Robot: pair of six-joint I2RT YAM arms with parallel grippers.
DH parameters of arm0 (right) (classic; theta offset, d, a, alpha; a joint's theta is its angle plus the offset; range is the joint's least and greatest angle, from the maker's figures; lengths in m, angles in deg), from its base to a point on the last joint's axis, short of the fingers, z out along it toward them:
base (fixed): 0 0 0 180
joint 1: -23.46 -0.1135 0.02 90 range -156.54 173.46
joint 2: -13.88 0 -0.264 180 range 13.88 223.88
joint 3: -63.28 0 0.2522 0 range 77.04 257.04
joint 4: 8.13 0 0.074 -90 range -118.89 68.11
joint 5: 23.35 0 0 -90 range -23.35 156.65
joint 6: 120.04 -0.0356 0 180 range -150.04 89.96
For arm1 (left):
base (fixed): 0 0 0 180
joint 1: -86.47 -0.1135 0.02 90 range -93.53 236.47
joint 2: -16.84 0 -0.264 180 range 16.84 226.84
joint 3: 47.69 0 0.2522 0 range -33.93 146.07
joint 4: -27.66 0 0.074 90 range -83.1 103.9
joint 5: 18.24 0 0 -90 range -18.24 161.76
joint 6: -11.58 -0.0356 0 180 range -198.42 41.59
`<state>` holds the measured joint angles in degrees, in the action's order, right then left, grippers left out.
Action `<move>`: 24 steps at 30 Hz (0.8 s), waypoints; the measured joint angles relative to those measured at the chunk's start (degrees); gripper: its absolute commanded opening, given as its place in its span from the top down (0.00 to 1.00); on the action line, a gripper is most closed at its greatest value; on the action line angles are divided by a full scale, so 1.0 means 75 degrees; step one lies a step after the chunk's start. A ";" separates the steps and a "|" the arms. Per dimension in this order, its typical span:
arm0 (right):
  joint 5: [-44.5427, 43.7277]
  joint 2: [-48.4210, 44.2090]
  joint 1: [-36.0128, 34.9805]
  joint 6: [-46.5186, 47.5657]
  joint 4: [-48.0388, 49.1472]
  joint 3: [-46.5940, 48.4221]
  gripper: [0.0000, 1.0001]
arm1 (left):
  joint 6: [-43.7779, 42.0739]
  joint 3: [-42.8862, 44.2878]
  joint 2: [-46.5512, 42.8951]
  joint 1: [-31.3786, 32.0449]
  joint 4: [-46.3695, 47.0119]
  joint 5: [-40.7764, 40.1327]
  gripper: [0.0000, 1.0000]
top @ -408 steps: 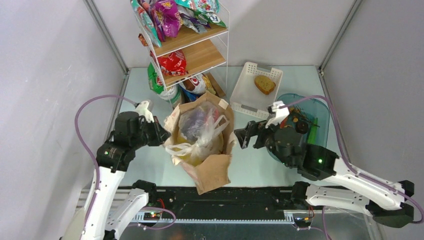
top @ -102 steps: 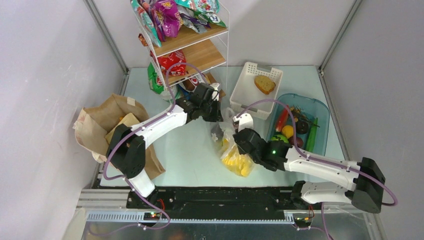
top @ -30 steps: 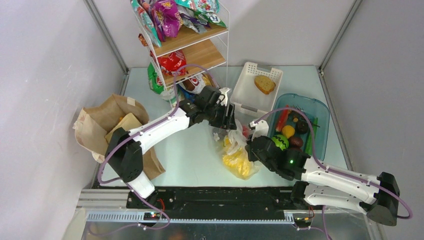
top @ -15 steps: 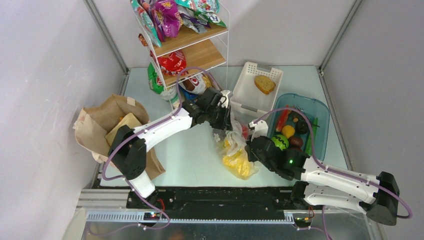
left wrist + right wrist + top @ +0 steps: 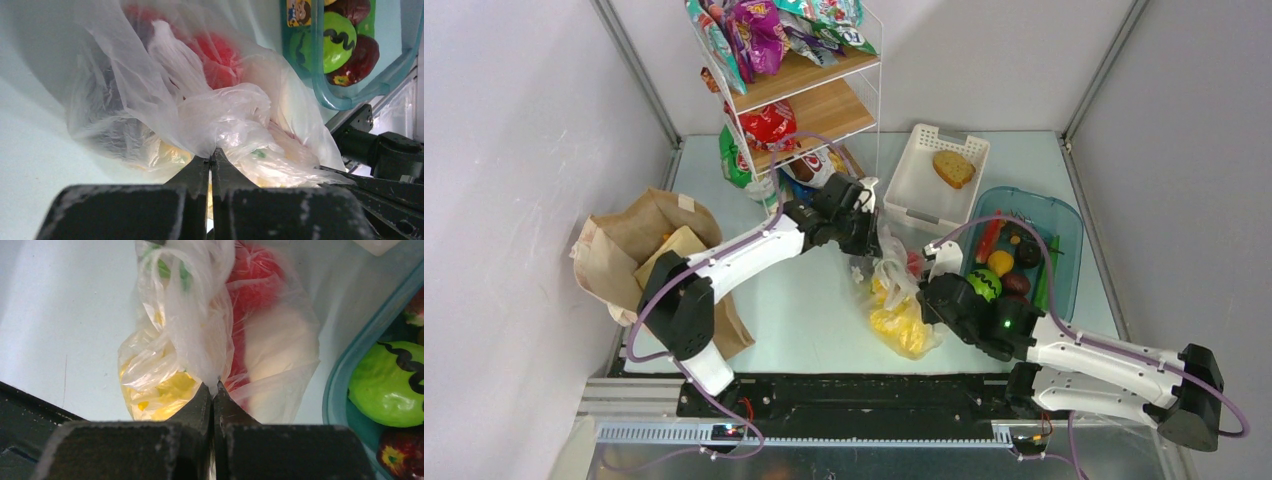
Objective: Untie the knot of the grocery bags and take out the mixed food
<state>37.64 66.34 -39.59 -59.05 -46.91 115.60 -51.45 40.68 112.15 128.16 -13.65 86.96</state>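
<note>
The clear plastic bag [image 5: 894, 300] lies mid-table with yellow fruits [image 5: 902, 328] and a long red item [image 5: 217, 52] showing through it. My left gripper [image 5: 876, 240] is shut on a fold of the plastic bag [image 5: 215, 125] at its far end. From the near right, my right gripper [image 5: 924, 297] is shut on the bag's bunched plastic [image 5: 200, 340]. The brown paper bag [image 5: 639, 250] lies crumpled at the left wall, away from both grippers. No knot can be made out in the bunched plastic.
A blue-tinted tub [image 5: 1064, 240] of toy produce sits right of the plastic bag. Behind it is a white slatted basket [image 5: 919, 195] with a bread slice [image 5: 953, 168]. A wire shelf [image 5: 824, 110] with snack packets stands at the back.
The left gripper has moved across and down and closed onto the plastic bag's far end. The right gripper has come down and closed on the plastic bag, which is now out of the paper bag.
</note>
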 measured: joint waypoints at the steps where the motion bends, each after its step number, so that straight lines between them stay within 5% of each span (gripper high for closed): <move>1: -0.0041 -0.0023 0.0000 -0.0032 -0.0055 0.0000 1.00 | 0.0003 -0.0012 -0.0035 -0.0087 0.0000 0.0003 1.00; 16: -0.0627 -0.1617 0.0017 -0.0912 -0.1507 -0.0329 0.98 | 0.0143 -0.0108 -0.0516 -0.0953 -0.0012 -0.0321 1.00; 20: -0.0638 -0.2084 0.0023 -0.0933 -0.1801 -0.0347 0.86 | 0.0143 -0.0111 -0.0679 -0.0959 -0.0015 -0.0405 1.00; 24: -0.0504 -0.2538 0.0023 -0.0822 -0.1915 -0.0347 0.62 | 0.0140 -0.0154 -0.0801 -0.0956 -0.0015 -0.0425 1.00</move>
<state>33.86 47.31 -39.41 -65.22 -61.27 113.00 -50.41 39.52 106.13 120.99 -13.76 83.77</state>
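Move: Both shut grippers already hold the plastic at the top of the grocery bag. The knot lies about 4 cm right and 5 cm back of the left hand, roughly 2 cm lower, and some 5 cm left and 5 cm ahead of the right hand. From the right hand, the yellow food in the bag is about 5 cm back, 4 cm left and 8 cm below, and the teal basin some 22 cm right, 8 cm ahead and 8 cm below. Gripping the knotted plastic, left hand pulls left, forward, up, right hand right about 6 cm, then opens slightly. ##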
